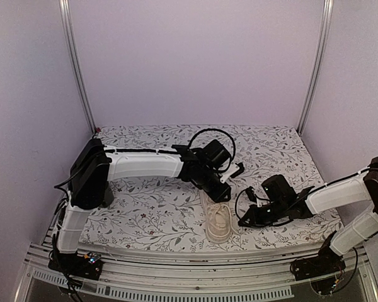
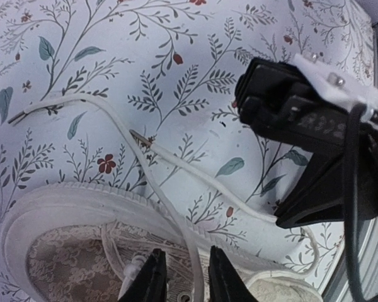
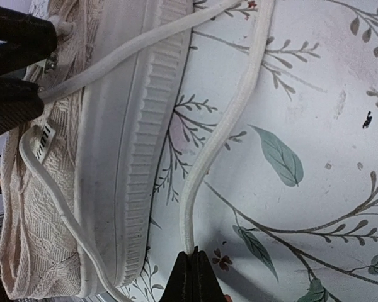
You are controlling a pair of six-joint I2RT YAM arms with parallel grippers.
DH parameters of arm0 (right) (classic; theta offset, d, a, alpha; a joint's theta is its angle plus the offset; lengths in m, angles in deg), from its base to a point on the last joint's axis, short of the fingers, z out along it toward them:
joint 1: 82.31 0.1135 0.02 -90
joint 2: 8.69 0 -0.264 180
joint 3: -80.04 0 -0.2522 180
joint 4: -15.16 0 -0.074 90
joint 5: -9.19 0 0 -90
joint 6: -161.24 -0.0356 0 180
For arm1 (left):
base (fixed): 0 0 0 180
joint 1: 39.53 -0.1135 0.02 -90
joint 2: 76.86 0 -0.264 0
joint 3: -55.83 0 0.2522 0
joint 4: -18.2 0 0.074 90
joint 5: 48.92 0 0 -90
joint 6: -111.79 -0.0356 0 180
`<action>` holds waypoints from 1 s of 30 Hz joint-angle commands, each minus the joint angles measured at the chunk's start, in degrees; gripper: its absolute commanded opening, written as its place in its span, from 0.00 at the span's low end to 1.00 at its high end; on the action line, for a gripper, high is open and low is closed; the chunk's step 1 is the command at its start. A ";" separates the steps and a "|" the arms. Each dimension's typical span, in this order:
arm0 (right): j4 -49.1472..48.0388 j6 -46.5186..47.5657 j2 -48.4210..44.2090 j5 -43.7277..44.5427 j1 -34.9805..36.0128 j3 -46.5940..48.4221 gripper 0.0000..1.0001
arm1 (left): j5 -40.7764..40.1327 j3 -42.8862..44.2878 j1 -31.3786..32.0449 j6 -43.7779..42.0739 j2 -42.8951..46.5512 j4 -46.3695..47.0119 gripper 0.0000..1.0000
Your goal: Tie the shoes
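The shoe (image 1: 218, 220), a cream low-top sneaker, lies near the table's front edge between the two arms. My left gripper (image 2: 186, 280) hovers over its lace area, jaws a little apart, and one pale lace (image 2: 116, 123) runs over the sole (image 2: 69, 201) and down between the fingers. That lace sits nearer the right finger (image 2: 222, 277). My right gripper (image 3: 192, 267), just right of the shoe (image 3: 113, 157), is shut on the other lace (image 3: 220, 138), which lies loose on the cloth. In the left wrist view this lace (image 2: 195, 173) ends in a free aglet.
A floral tablecloth (image 1: 151, 201) covers the table. Plain walls and two metal posts (image 1: 79, 69) close in the back and sides. A black cable (image 1: 211, 135) loops above the left wrist. A metal rail (image 1: 176, 267) runs along the front edge.
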 commanded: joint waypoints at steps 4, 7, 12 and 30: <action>-0.95 -0.84 -2.01 1.80 0.04 -0.66 0.02 | -0.53 2.17 1.00 -0.95 -1.36 -4.43 0.24; -0.91 -0.94 -2.32 2.00 0.07 -0.82 0.02 | -1.02 2.49 1.41 -1.51 -1.69 -5.56 0.24; -0.93 -1.19 -3.07 2.37 0.04 -1.00 0.02 | -4.68 3.51 2.30 -2.15 -3.21 -7.98 0.23; 3.43 -4.21 -15.66 12.36 -0.01 -0.74 0.02 | -5.15 -8.26 1.45 8.31 6.55 5.77 0.00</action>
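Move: The loose lace I'm about to pinch runs down between my part-open left fingers, its grip point about 1 cm back, 1 cm to the left and 2 cm below. The shoe's middle is roughly 4 cm back, 2 cm left and 5 cm below that hand. My right fingers already hold the other lace beside the shoe; from them the loose lace lies about 6 cm ahead, 7 left and 4 above, and the shoe's middle 3 ahead and 7 left. I ease my left hand down about 2 cm over the shoe, a little back and left, rolling it slightly, then shut its fingers to pinch the loose lace just above the lacing. My right hand keeps its hold on the other lace, almost still at first, then lifts it some 4 cm, drifting forward and tipping its fingers up slightly. ##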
